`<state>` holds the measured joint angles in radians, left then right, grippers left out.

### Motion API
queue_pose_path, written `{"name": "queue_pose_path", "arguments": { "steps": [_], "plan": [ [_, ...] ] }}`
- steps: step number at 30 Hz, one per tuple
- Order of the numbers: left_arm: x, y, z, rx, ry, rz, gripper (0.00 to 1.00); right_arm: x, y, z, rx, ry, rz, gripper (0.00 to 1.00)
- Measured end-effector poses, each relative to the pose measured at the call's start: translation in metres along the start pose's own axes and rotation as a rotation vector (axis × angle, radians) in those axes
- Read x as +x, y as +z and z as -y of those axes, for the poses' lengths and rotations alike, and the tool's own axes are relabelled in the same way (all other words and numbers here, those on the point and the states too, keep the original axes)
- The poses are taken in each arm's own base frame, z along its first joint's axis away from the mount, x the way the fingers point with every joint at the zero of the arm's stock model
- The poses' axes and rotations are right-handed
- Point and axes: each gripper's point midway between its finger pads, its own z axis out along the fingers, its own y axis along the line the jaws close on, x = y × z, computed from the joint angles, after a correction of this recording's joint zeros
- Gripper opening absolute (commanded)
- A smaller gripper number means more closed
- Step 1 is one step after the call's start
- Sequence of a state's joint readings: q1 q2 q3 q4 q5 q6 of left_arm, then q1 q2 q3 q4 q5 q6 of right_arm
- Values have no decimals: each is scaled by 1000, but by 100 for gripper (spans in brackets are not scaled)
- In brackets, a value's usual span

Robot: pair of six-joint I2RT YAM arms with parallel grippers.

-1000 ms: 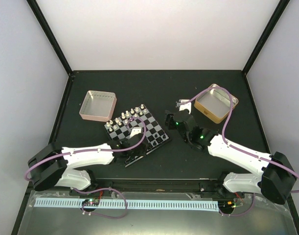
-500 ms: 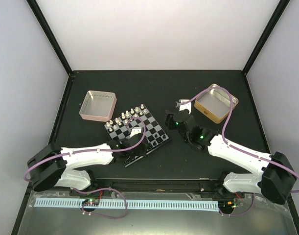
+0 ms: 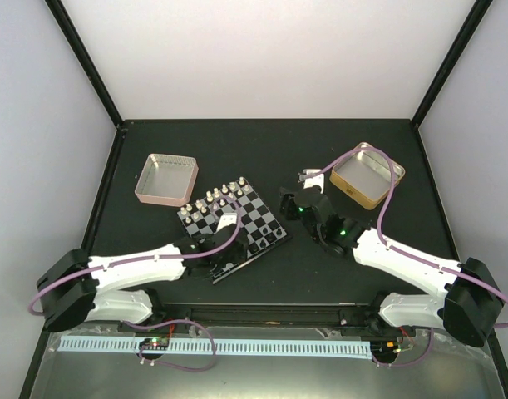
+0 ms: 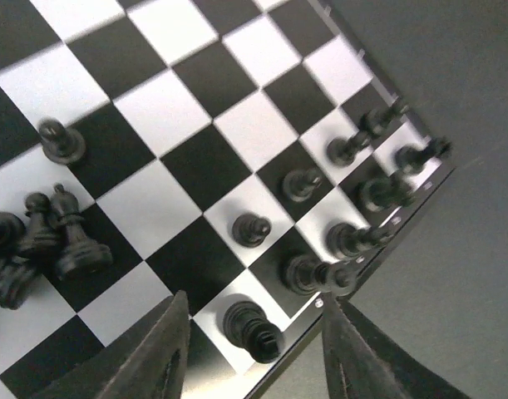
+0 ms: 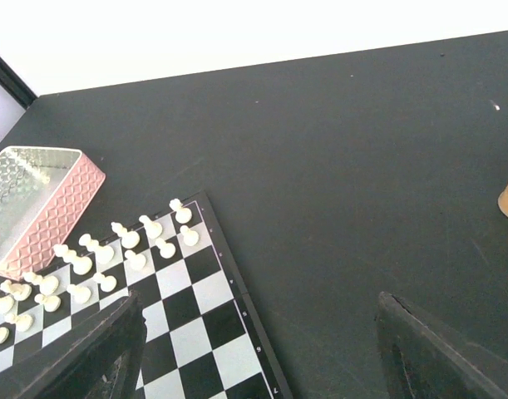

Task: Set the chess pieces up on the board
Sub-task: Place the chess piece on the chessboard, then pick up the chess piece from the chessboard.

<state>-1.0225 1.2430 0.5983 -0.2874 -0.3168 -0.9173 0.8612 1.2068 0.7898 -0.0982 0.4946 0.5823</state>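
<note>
The board (image 3: pixel 252 223) lies in the middle of the table, and pale chess pieces (image 3: pixel 210 199) stand in two rows along its far-left side. In the left wrist view, black pieces (image 4: pixel 353 241) line the board's (image 4: pixel 195 75) near edge, and several more huddle in a loose cluster (image 4: pixel 46 241). My left gripper (image 4: pixel 254 298) is open around one upright black piece (image 4: pixel 252 328) on a pale edge square, with a gap on each side. My right gripper (image 5: pixel 258 295) hangs open and empty over the table to the right of the board, and the pale pieces (image 5: pixel 125 249) show beyond it.
A pink tin (image 3: pixel 165 178) stands open at the far left of the board and shows again as the pink tin (image 5: pixel 33 208) in the right wrist view. A gold tin (image 3: pixel 366 174) sits at the far right, with a purple cable (image 3: pixel 387 191) arching over it.
My left gripper's jaws are open around the black piece, which stands on the edge square. The left arm has settled lower and leftward. The right arm has not moved.
</note>
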Motion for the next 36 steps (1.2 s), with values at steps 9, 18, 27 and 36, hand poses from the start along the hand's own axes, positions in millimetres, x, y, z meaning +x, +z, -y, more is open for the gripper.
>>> {"name": "queue_pose_path", "arguments": {
  "steps": [9, 18, 27, 36],
  "plan": [
    [-59, -48, -8, 15, -75, 211, 63, 15, 12, -35, -142, -75, -116, 74],
    [-114, -88, -76, -80, -220, 404, 66, 58, 39, -101, -379, -156, -369, 61],
    [-119, -105, -124, -156, -287, 445, 67, 135, 68, -144, -401, -277, -664, 48],
    [-104, -95, -141, -170, -297, 403, 67, 164, 75, -159, -356, -374, -766, 40]
  ]
}}
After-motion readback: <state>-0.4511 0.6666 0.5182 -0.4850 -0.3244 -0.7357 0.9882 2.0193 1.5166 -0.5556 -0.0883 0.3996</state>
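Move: The right hand hangs open over bare table; the dark piece lying loose mid-board that it goes for is about 21 cm to its left, 5 cm back and 16 cm below. The standing pawn is some 4 cm farther out than that piece, and more loose pieces lie about 3 cm to its left. The left hand's open fingers straddle the piece just set down, about 2 cm below; from this hand the loose piece lies roughly 5 cm ahead, 7 cm left and 3 cm down. The right hand swings left across the board, about 20 cm, and sinks some 13 cm with a slight draw back, tipping its fingers down and turning counter-clockwise while they narrow to roughly half open just above the loose dark pieces, short of gripping. Meanwhile the left hand lifts up off the placed piece and clears out to the left, about 17 cm, rising 11 cm and easing forward before sinking a little, its fingers opening wider, its tips swinging up and turning counter-clockwise away from the middle of the board. ##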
